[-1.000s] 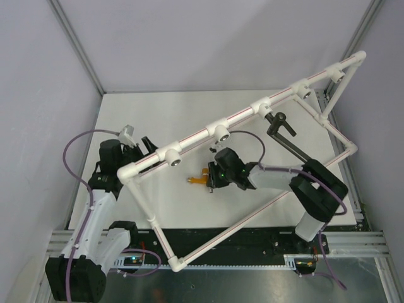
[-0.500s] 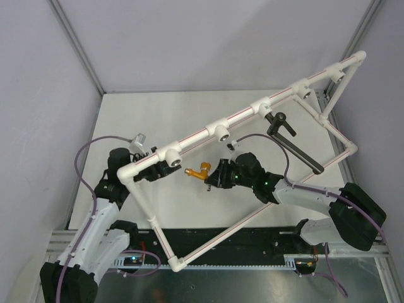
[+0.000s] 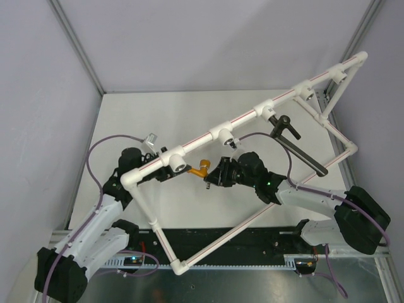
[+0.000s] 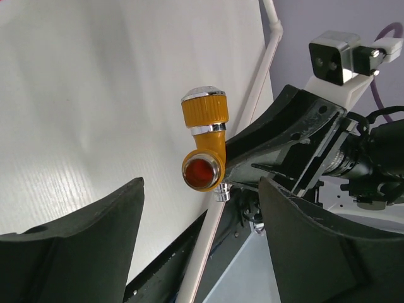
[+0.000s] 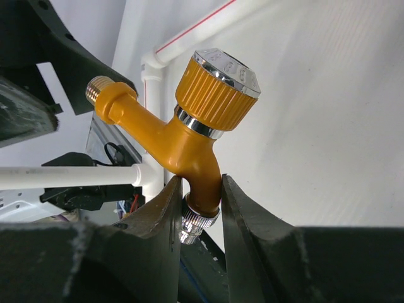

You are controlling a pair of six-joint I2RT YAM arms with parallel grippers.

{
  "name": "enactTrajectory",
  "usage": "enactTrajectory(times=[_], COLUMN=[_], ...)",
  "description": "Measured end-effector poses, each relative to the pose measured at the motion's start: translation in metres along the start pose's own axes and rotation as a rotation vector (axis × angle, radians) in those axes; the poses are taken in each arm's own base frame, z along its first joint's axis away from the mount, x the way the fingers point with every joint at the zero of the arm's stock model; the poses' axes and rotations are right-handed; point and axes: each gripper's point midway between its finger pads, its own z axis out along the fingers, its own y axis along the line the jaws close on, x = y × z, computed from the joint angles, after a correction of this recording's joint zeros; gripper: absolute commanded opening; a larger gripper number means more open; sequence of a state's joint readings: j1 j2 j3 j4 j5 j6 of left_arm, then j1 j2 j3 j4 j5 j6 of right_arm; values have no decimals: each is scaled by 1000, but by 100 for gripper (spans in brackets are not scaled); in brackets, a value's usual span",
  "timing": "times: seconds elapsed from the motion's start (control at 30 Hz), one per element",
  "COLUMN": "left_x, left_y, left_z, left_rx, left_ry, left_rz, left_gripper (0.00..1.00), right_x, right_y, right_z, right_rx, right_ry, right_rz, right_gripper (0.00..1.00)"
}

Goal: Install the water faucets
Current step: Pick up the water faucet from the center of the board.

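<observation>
My right gripper [image 3: 211,177] is shut on the spout of the small orange water faucet [image 3: 201,169], held above the table. In the right wrist view the faucet [image 5: 189,139] stands between the pads [image 5: 161,214], silver-capped knob up and threaded end pointing left; the gripper [image 5: 202,196] clamps its lower neck. My left gripper [image 3: 169,167] is open at the white pipe frame's [image 3: 252,113] low left socket [image 3: 180,166], facing the faucet [image 4: 205,145]. The orange faucet shows between its wide fingers [image 4: 69,246]. The black long-armed faucet [image 3: 287,136] hangs on the frame's upper rail.
The white pipe frame runs diagonally over the table [image 3: 145,113], with its lower rail [image 3: 240,221] near the front edge. A thin frame pipe [image 4: 208,252] passes behind the left gripper's gap. Grey walls close in the left and back.
The right gripper lifted the orange faucet off the table and up toward the rail. The left arm swung right to the frame's socket, its jaws narrowing somewhat. The frame's rail shifted slightly.
</observation>
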State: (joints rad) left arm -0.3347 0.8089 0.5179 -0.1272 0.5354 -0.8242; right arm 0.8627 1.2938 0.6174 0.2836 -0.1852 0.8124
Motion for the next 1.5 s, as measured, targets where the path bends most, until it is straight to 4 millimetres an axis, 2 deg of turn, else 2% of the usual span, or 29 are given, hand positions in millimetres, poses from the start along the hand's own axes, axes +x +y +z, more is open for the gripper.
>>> enactTrajectory(times=[0.23, 0.67, 1.1, 1.5], left_x=[7, 8, 14, 16], left_y=[-5, -1, -10, -12], left_z=[10, 18, 20, 21], left_rx=[7, -8, 19, 19], left_ry=[21, 28, 45, 48], left_rz=[-2, -15, -18, -24], left_gripper=[73, 53, 51, 44], right_x=[-7, -5, -4, -5], right_y=[10, 11, 14, 13], right_z=[-7, -8, -8, -7], right_rx=[-28, -32, -40, -33], right_ry=[-25, -14, -15, -20], right_rz=[-8, -11, -8, 16], right_gripper=[0, 0, 0, 0])
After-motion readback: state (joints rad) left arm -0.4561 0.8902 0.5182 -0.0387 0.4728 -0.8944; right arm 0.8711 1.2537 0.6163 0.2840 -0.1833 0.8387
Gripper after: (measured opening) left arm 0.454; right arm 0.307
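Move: The water faucet, already held by its neck in the right fingers, has its middle some 2 cm ahead of the right hand and 2 cm to its left, at about its height. From the left hand it lies about 5 cm to the right, 1 cm ahead and 2 cm lower. The white bar's nearest tee hangs roughly 3 cm left, 1 cm forward and 10 cm above the left hand; the next tee is about 11 cm right, 9 cm forward, as high. The faucet is offered threaded inlet first: the right hand keeps its pinch on the neck, lifts about 1.5 cm early on, then holds it there. Beneath the white bar the left hand eases about 3 cm to the right towards the inlet, its wrist almost unturned, while its fingers narrow from wide open to roughly half open, straddling the inlet without clamping it yet. ##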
